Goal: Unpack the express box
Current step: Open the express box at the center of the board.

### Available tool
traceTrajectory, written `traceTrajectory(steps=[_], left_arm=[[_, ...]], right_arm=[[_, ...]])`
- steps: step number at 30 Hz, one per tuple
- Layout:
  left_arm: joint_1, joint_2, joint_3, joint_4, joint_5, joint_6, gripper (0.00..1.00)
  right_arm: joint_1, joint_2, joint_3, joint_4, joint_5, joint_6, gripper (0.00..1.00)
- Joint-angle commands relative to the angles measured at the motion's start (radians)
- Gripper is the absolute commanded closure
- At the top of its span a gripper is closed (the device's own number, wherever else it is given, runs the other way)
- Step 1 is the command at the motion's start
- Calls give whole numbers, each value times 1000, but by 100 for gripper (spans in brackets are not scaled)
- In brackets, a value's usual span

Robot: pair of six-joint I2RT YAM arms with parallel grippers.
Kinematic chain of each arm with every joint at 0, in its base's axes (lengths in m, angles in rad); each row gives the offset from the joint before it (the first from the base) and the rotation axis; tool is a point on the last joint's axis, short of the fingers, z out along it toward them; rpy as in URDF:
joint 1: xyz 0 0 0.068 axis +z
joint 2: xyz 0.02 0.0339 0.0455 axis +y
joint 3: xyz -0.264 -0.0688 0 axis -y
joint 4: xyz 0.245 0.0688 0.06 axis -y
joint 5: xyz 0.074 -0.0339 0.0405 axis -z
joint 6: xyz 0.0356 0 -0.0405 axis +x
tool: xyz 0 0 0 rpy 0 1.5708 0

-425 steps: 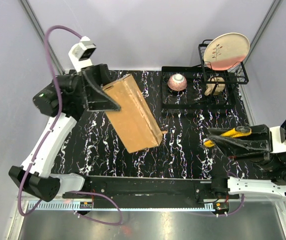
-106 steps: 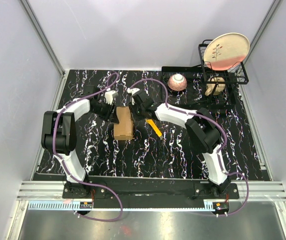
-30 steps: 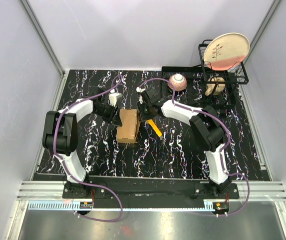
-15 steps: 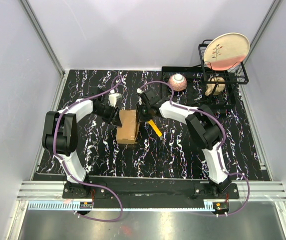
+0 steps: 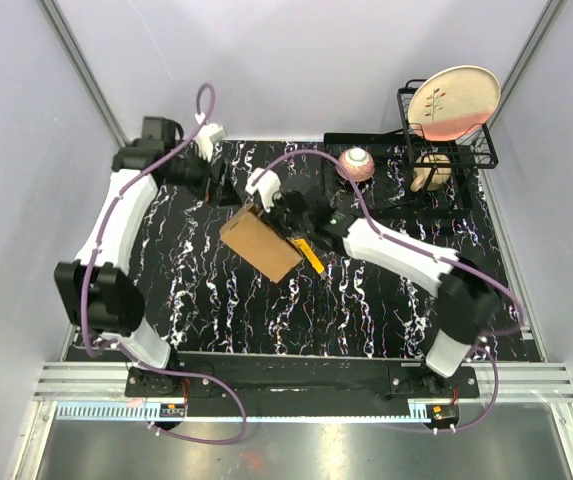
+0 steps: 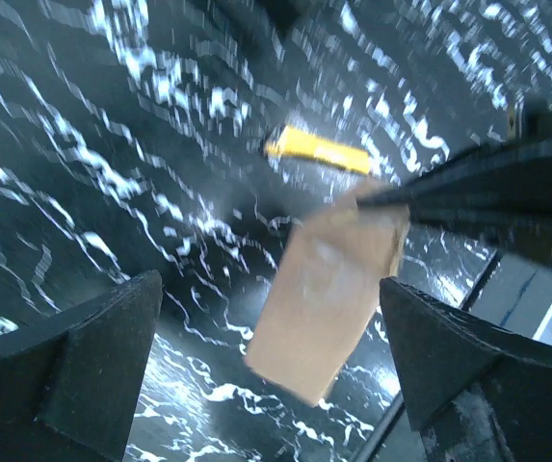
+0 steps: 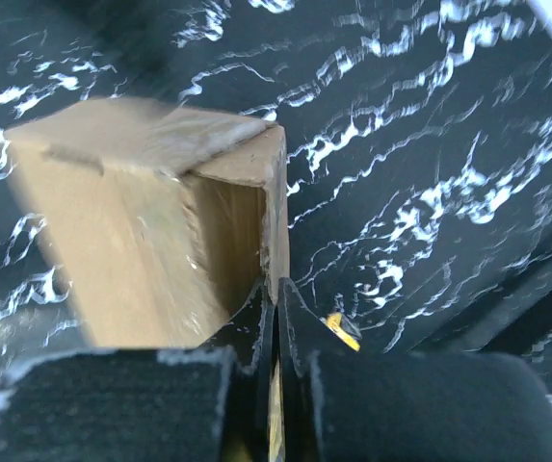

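The express box (image 5: 259,243) is a plain brown cardboard box, turned at an angle over the middle of the black marbled mat. One end is open, showing its inside (image 7: 223,241). My right gripper (image 5: 284,222) is shut on the thin side wall of the box at that open end (image 7: 276,289). My left gripper (image 5: 218,178) is up near the far left and open wide, well apart from the box. In the left wrist view the box (image 6: 328,289) lies below and between the spread fingers (image 6: 92,366). A yellow utility knife (image 5: 309,255) lies beside the box.
A black wire dish rack (image 5: 406,195) stands at the far right with a pink plate (image 5: 456,98) upright in it. A pink bowl (image 5: 355,164) and a tan item (image 5: 428,172) sit on it. Grey walls close in the mat on both sides and at the back.
My left gripper opened, let go of the box and drew back up to the far left. My right gripper shut on the box wall, and the box has turned and tilted.
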Motion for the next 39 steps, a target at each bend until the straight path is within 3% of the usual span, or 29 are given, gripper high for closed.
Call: traceTrajectory(steps=[1, 5, 10, 20, 29, 36, 39], left_arm=[[0, -131, 125, -36, 99, 11, 1], [0, -142, 121, -32, 102, -26, 2], [-2, -212, 42, -39, 203, -32, 2], [-17, -287, -144, -92, 290, 120, 4], [-79, -281, -206, -77, 159, 259, 6], [-88, -315, -138, -83, 29, 377, 6], [-103, -317, -126, -86, 18, 398, 11]], right_arm=[[124, -209, -179, 171, 28, -358, 100], [188, -249, -197, 185, 95, -379, 100], [225, -246, -200, 187, 177, -422, 100], [232, -253, -223, 254, 198, -445, 100], [241, -261, -232, 257, 146, -426, 100], [262, -272, -264, 250, 125, -413, 100], [276, -270, -266, 250, 111, -403, 100]])
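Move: The right hand already pinches an edge of the express box at its far end; the box's middle hangs about 5 cm back from that hand and 5 cm below. The yellow knife lies on the board roughly 6 cm back, 11 cm right and 15 cm below the right hand; the bowl is some 15 cm ahead, 22 cm right, 12 cm below. From the open left hand, the box is about 7 cm back, 8 cm right and 10 cm lower. Right carries the still-pinched box 9 cm back and up; open left rises, then sinks back towards its end. ##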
